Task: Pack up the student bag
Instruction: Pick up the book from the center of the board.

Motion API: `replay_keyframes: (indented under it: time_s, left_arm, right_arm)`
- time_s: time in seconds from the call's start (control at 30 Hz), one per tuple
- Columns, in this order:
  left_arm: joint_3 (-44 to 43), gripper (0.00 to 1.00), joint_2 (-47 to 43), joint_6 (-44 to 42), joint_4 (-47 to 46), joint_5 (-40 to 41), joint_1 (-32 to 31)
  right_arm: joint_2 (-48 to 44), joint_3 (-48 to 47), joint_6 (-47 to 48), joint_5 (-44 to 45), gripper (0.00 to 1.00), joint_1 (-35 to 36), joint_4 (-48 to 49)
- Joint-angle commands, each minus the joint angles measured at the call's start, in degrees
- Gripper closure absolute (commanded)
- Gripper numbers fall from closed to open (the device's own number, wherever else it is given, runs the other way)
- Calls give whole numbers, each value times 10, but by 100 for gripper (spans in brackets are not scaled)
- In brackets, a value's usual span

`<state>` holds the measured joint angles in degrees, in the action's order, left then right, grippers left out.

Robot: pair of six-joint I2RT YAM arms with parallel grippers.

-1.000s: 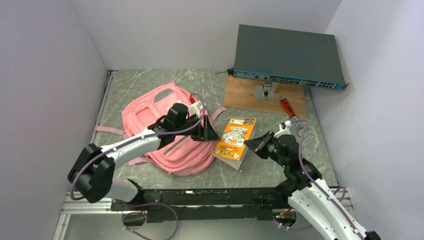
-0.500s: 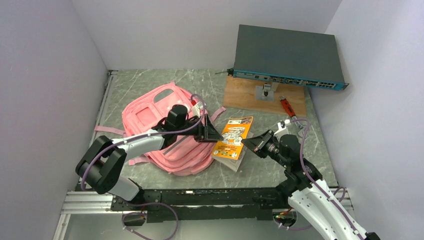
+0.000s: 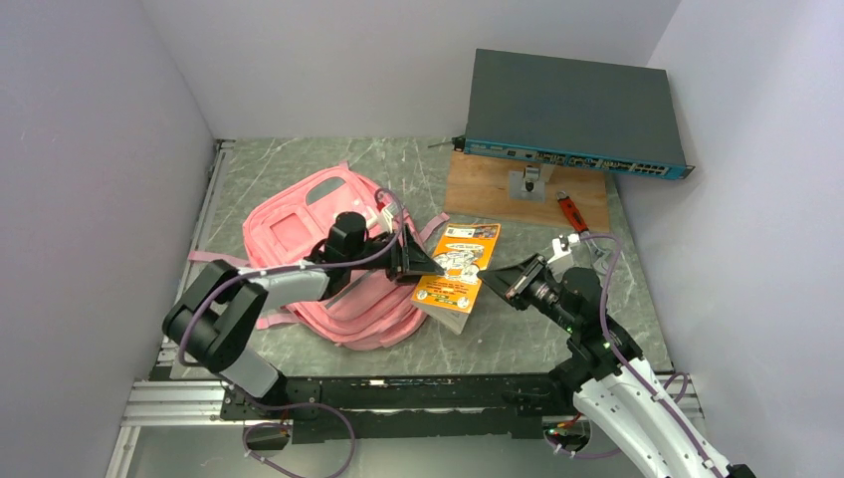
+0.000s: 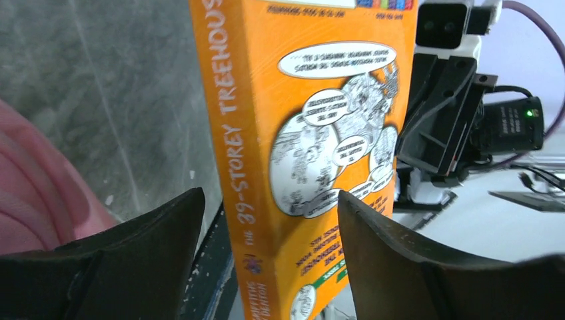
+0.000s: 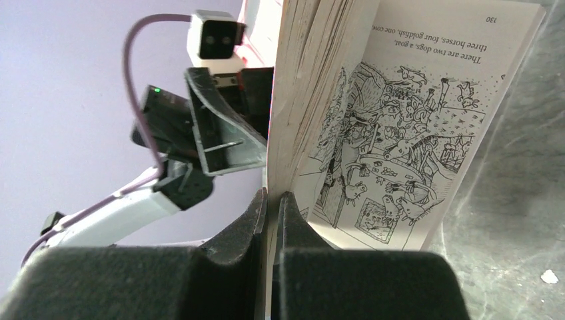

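Observation:
The pink student bag [image 3: 299, 224] lies left of centre on the marble table, and its fabric fills the lower left of the left wrist view [image 4: 33, 193]. An orange paperback [image 3: 460, 269] is tipped up just right of it. My left gripper [image 3: 430, 267] is closing with the book's spine [image 4: 320, 133] between its fingers [image 4: 270, 220], and a gap shows at the left finger. At the book's opposite edge my right gripper [image 3: 488, 282] is shut [image 5: 273, 200] on a thin part of it. The book [image 5: 373, 133] falls open there at an illustrated page.
A grey network switch [image 3: 572, 110] rests on a wooden board [image 3: 498, 189] at the back right, with a small grey bracket [image 3: 530, 182] and a red-handled tool [image 3: 570, 212] beside it. Lilac walls close in the left, back and right.
My left gripper has stayed by the book's spine and begun to close. My right gripper has risen, tipping the book up toward it.

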<state>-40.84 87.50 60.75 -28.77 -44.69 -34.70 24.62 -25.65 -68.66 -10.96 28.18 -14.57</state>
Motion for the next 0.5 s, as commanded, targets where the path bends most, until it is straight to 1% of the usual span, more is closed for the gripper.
replay_keyframes:
  time_s: [0.0, 0.1, 0.13, 0.2, 0.3, 0.37, 0.4, 0.47]
  left_arm:
    - [38, 24, 43, 144, -271, -81, -1]
    - [51, 29, 65, 211, -369, -87, 0]
    - [53, 32, 65, 221, -386, -88, -1]
    - [54, 39, 55, 216, -380, -85, 0]
    - [43, 53, 15, 150, -284, -78, 0]
    - [25, 64, -19, 77, -171, -68, 0]
    - [15, 71, -36, 41, -99, -59, 0]
    - [-7, 81, -69, -31, 9, -35, 0]
  right_arm:
    - [-12, -9, -25, -20, 100, -4, 102]
    - [-11, -6, -22, -18, 100, -5, 99]
    - [-10, -4, -20, -18, 100, -5, 99]
    - [-9, 2, -14, -16, 100, -4, 95]
    - [-7, 5, 10, -16, 100, -4, 81]
    - [-6, 8, 37, -20, 100, -5, 74]
    - [-2, 8, 53, -21, 100, -4, 62]
    - [12, 3, 85, -24, 99, -5, 36]
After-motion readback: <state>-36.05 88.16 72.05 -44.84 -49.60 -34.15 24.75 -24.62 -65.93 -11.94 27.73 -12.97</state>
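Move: The book hangs from the right hand, which pinches its page edge; its middle is some 5 cm to that hand's left, 1 cm ahead and 3 cm lower. For the left hand, its open fingers already standing above and below the spine, that middle lies roughly 5 cm to the right, 1 cm ahead and 2 cm higher. The pink bag's middle is about 17 cm to the left hand's left, 4 cm ahead and 11 cm below; the wooden plate is about 17 cm ahead, 16 cm right and 16 cm below. The left hand, pointing across to the right, first eases back about 1.5 cm along the book's spine while its fingertips tip up some 10 degrees, then rises about 2 cm as its wide-open fingers close, one below and one above, until they pinch the spine. The right hand stays where it is, fingers shut, and keeps its pinch on the page edge so that the book is held up against the left hand's closing grip. ##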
